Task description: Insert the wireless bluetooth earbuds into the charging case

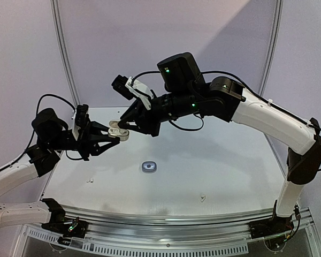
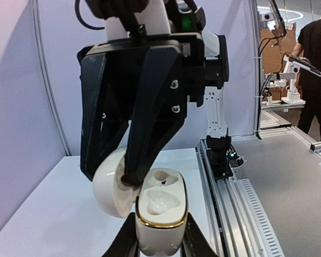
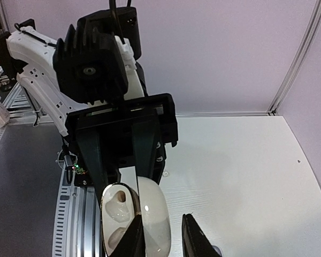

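Note:
The white charging case (image 1: pixel 117 132) with a gold rim (image 2: pixel 160 222) is held in the air over the table's left rear, and my left gripper (image 2: pixel 159 238) is shut on its body. Its lid (image 2: pixel 109 184) hangs open to the back, and both sockets (image 2: pixel 159 202) look empty. My right gripper (image 1: pixel 127 125) meets it from the right. One of its fingers (image 3: pixel 132 235) sits between lid and body, and the other stands clear of the lid (image 3: pixel 156 214), so the jaws are open. Two tiny white earbuds (image 1: pixel 89 181) (image 1: pixel 203 198) lie on the table.
A small grey round case (image 1: pixel 148 167) lies on the white table (image 1: pixel 214 160) near its middle. A metal rail (image 1: pixel 166 219) runs along the near edge, with both arm bases on it. Pale walls close in the back and sides.

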`<state>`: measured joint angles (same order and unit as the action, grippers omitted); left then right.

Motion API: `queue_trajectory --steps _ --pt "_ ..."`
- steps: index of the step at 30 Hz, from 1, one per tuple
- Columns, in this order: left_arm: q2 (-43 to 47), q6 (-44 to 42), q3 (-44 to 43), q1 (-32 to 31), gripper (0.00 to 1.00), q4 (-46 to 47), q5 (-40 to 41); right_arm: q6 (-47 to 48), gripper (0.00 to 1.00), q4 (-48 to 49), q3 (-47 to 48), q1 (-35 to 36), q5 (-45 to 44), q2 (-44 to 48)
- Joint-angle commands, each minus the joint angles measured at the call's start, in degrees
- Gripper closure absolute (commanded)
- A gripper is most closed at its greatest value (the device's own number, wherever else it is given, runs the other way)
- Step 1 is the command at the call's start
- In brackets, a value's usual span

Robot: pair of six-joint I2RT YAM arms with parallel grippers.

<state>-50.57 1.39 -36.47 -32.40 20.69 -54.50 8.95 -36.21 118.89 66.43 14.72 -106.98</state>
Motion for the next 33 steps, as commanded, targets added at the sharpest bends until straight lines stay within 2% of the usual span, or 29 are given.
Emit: queue_trajectory --steps 1,7,13,20,24,29,33 --pt "1.43 -7.41 0.78 -1.08 1.00 1.07 -0.90 -1.89 0.75 1.94 -0.50 -0.28 0.60 1.65" --pt "1.79 -7.61 0.84 -1.04 1.00 0.77 -2.94 -2.57 0.73 1.28 -1.01 -0.53 -0.01 1.33" --pt "2.07 -7.59 1.57 -1.08 1.00 0.77 -4.12 -4.41 0.67 0.45 -1.17 -1.74 4.33 1.42" --pt "1.66 6.31 3.06 -1.08 1.00 5.26 -2.06 -7.12 0.61 1.95 -1.10 -2.10 9.60 1.94" --pt "1.43 8.16 3.76 -1.08 1.00 6.12 -1.23 -8.13 0.58 2.25 -0.99 -2.05 10.47 2.13" --pt "1.26 8.37 3.88 -1.08 1.00 5.49 -0.53 -8.61 0.46 4.00 -1.01 -2.10 11.09 2.54" --pt "1.30 9.60 4.32 -1.08 1.00 5.59 0.23 -12.94 0.32 7.08 -1.41 -3.33 7.11 3.92"
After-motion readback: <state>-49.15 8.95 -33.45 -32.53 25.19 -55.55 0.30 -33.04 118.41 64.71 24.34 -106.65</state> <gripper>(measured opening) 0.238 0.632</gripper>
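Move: The left hand keeps hold of the white charging case, its middle about 1 cm right of that hand point, level fore and aft, and 1 cm above. From the right hand the case body is some 2 cm back, 1 cm left, 2 cm down; its open lid is about 1 cm forward, 1 cm left, 2 cm down. From the right hand, the purple case lies 10 cm forward, 7 cm right, a white earbud 5 cm back, 29 cm right, both about 36 cm below. The right hand's inner finger comes free of the gap between the white case's lid and body as the fingers, straddling the lid, spread from slightly to well over half open. That hand eases back about 1 cm, then lifts 1.5 cm away from the case, rolling some 10 degrees. The left hand keeps its grip, drawing the case back about 1 cm and rocking it slightly one way, then the other. ##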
